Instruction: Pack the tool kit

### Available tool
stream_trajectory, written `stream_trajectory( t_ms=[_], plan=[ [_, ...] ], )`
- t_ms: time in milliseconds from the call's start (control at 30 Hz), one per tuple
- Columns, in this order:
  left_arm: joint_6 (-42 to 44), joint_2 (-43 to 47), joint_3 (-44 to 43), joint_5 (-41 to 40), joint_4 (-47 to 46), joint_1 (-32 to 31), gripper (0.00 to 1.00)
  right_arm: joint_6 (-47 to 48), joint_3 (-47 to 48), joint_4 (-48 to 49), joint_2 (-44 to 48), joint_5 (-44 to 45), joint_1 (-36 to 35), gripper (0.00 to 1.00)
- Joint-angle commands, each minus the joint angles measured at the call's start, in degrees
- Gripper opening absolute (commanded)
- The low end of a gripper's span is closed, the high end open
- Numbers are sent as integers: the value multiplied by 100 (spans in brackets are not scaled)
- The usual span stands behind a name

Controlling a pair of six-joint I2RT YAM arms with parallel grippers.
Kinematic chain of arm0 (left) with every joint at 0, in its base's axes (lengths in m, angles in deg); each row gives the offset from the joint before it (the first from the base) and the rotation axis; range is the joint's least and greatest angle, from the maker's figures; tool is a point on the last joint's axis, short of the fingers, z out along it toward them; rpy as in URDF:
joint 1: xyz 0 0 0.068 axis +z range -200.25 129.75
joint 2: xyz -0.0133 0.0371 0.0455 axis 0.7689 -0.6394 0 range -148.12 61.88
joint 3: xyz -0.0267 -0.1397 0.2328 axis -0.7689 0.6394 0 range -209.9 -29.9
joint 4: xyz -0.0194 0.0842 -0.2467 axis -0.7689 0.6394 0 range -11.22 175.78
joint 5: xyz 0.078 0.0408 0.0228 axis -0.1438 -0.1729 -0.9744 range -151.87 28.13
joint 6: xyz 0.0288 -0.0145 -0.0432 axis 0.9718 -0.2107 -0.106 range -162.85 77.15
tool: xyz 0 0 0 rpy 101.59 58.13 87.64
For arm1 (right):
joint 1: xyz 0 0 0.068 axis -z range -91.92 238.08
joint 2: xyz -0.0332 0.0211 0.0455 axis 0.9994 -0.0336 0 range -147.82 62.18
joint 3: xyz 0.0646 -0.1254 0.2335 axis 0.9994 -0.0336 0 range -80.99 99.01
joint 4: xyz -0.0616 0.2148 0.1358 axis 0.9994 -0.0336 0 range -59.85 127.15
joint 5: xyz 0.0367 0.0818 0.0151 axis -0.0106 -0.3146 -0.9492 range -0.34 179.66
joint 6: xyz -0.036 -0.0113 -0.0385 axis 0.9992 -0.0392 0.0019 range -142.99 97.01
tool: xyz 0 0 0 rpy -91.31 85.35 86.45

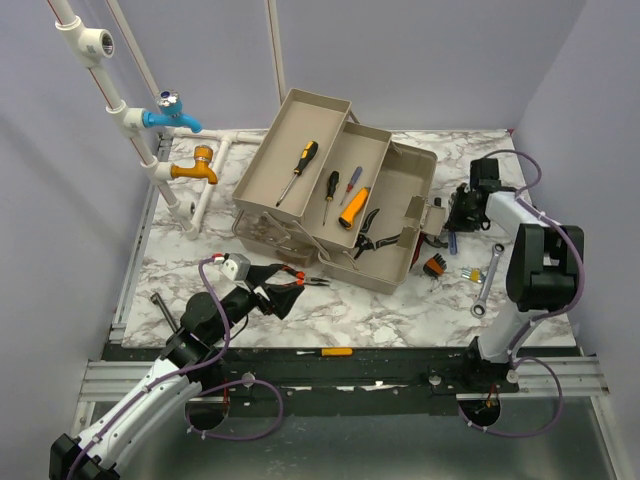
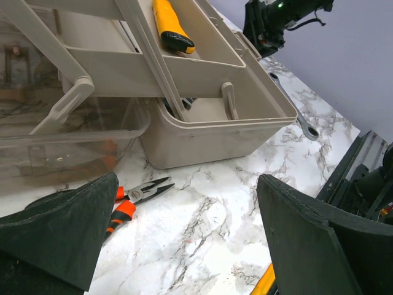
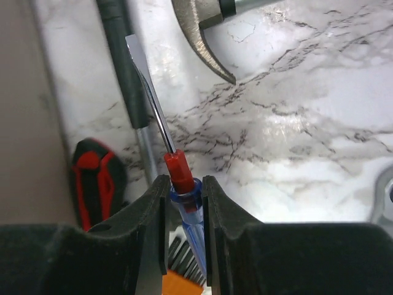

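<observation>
The beige toolbox (image 1: 385, 280) stands open mid-table, its fold-out trays holding several screwdrivers (image 1: 300, 165) and its main compartment black pliers (image 1: 368, 230). My right gripper (image 1: 455, 215) is just right of the box, low over the marble. In the right wrist view it (image 3: 184, 184) is shut on a blue-handled screwdriver (image 3: 178, 167) with a red collar, blade pointing away. My left gripper (image 1: 275, 297) hovers in front of the box, open and empty (image 2: 184, 239). Orange-handled pliers (image 2: 138, 195) lie beside its left finger, on the marble (image 1: 300, 281).
A wrench (image 1: 487, 280), small bits (image 1: 470, 273) and a hex key set in an orange holder (image 1: 435, 265) lie right of the box. A hammer claw (image 3: 206, 43) and a red-black handle (image 3: 98, 178) sit near the right gripper. White pipes with taps (image 1: 180, 120) stand far left. A yellow screwdriver (image 1: 335, 352) rests on the front rail.
</observation>
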Motion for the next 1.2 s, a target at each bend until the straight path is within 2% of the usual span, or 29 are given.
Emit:
stream_trajectory(
  t_ms=[0, 267, 533, 700, 900, 1067, 1167],
  plan=[
    [97, 105, 65, -21, -129, 18, 99, -481, -151, 222, 833, 24, 15, 1],
    [133, 164, 94, 103, -209, 17, 99, -739, -61, 77, 1799, -9, 14, 1],
    [250, -18, 41, 483, -430, 17, 99, -1726, 3, 726, 2323, -1786, -129, 1],
    [308, 117, 44, 447, -366, 17, 99, -2109, 450, 1101, 2120, -1448, -1401, 1],
    [326, 179, 31, 384, -279, 17, 99, -3066, 865, 2004, 1619, -974, -2658, 1],
    [335, 208, 41, 314, -261, 15, 99, -3785, 1418, 2572, 1077, -355, -3426, 1],
    [343, 188, 41, 296, -261, 16, 99, -4209, 1930, 2601, 636, 5, -3761, 1]
  ],
)
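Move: My right hand already grips the blue screwdriver low over the table. The top tray's middle is about 41 cm to my left, 7 cm ahead and 16 cm up; the middle tray, on the way, is some 28 cm left, 3 cm ahead and 9 cm up. The box's bottom compartment starts nearer, its middle about 16 cm left, 2 cm ahead and 3 cm up. From my left hand the top tray is roughly 28 cm straight ahead and 3 cm higher. I first lift the blue screwdriver almost straight up with my right hand, then, still climbing, swing it fast to the left over the bottom compartment towards the upper trays, some 32 cm across and 25 cm up in all. On the way my wrist tips up and rolls left side high, so the fingers turn from steeply down to forward-left. They keep their pinch. ##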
